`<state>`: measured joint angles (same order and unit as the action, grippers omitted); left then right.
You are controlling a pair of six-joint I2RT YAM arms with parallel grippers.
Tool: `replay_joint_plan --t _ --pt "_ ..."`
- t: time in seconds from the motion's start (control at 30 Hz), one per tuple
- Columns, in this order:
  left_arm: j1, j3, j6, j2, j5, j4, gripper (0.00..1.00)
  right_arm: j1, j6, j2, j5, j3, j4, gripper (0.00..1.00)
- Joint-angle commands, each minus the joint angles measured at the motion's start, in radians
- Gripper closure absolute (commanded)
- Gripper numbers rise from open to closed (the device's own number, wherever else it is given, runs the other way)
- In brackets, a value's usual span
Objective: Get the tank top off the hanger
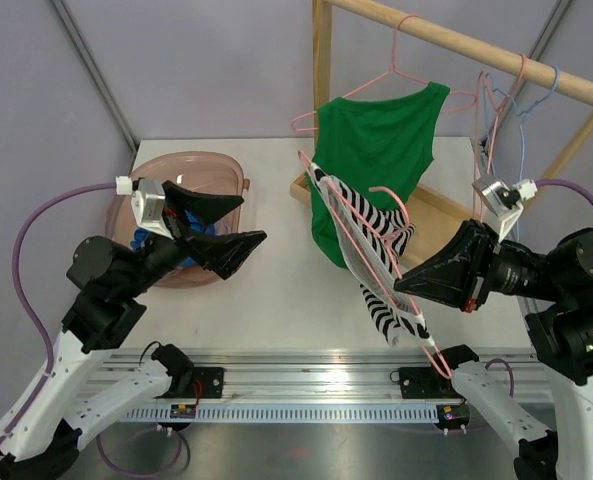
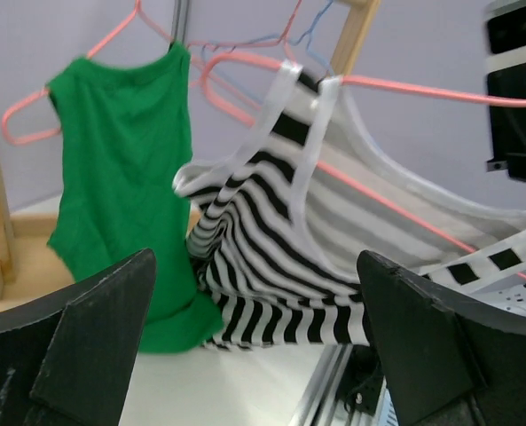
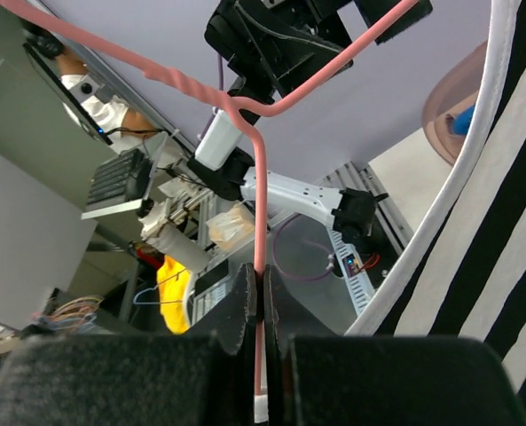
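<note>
A black-and-white striped tank top (image 1: 381,300) hangs on a pink wire hanger (image 1: 391,215) held tilted above the table's front middle. My right gripper (image 1: 401,283) is shut on the hanger's wire (image 3: 260,204), which runs pinched between its fingers (image 3: 261,275); the striped fabric (image 3: 475,266) fills that view's right side. My left gripper (image 1: 254,219) is open to the left of the garment, apart from it. In the left wrist view the striped top (image 2: 280,257) drapes from the hanger (image 2: 396,84) ahead of the wide-open jaws (image 2: 255,266).
A green tank top (image 1: 376,140) hangs on another pink hanger from the wooden rack (image 1: 456,40). Spare pink and blue hangers (image 1: 506,100) hang at the rack's right end. A pink basin (image 1: 191,165) with blue cloth sits behind my left gripper.
</note>
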<state>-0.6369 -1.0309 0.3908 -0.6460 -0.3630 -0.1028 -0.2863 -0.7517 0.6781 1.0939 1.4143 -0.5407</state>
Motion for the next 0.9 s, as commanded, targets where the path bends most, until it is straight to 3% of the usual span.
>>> replay_joint_plan --t 0.0,0.37,0.63,0.7,0.77,0.87 --pt "-0.059 -0.096 -0.085 -0.064 0.088 0.120 0.01 -0.007 -0.159 0.069 0.099 0.037 0.229 1.00" --pt "-0.299 -0.274 -0.317 -0.282 0.332 0.081 0.03 -0.007 -0.152 0.164 0.133 0.187 0.174 1.00" --pt "-0.308 -0.308 -0.325 -0.366 0.381 0.124 0.12 -0.007 -0.179 0.143 0.155 0.169 0.199 1.00" --pt "-0.308 -0.316 -0.320 -0.388 0.369 0.133 0.19 -0.007 -0.181 0.141 0.159 0.160 0.200 1.00" --pt "-0.311 -0.322 -0.320 -0.403 0.389 0.134 0.45 -0.007 -0.169 0.141 0.164 0.161 0.186 1.00" --pt "-0.313 -0.317 -0.314 -0.405 0.423 0.121 0.64 -0.007 -0.077 0.147 0.126 0.193 0.070 1.00"
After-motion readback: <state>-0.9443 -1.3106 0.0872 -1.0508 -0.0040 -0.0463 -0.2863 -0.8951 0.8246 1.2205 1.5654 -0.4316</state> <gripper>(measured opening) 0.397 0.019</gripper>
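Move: The near-end shoulder strap of the striped tank top, on the pink hanger, lies from my left hand about 12 cm to the right and 8 cm ahead, a couple of cm above. The hanger's end tip is about 9 cm right and 11 cm ahead; the green tank top hangs farther off, roughly 20 cm ahead and 19 cm right, a little lower. From my right hand, which pinches the hanger beside its neck, the strap is about 17 cm ahead and 12 cm left, roughly level. I carry my open left hand about 9 cm right and 5 cm forward to the strap, first climbing some 6 cm and then sinking back about half of that, with a slight tip up and roll. Arriving, I close its fingers to under half open around the cloth just below the hanger wire. My right hand keeps its pinch on the hanger, lifts it about 4 cm, and turns it a little counter-clockwise, with a short sway forward and back. ##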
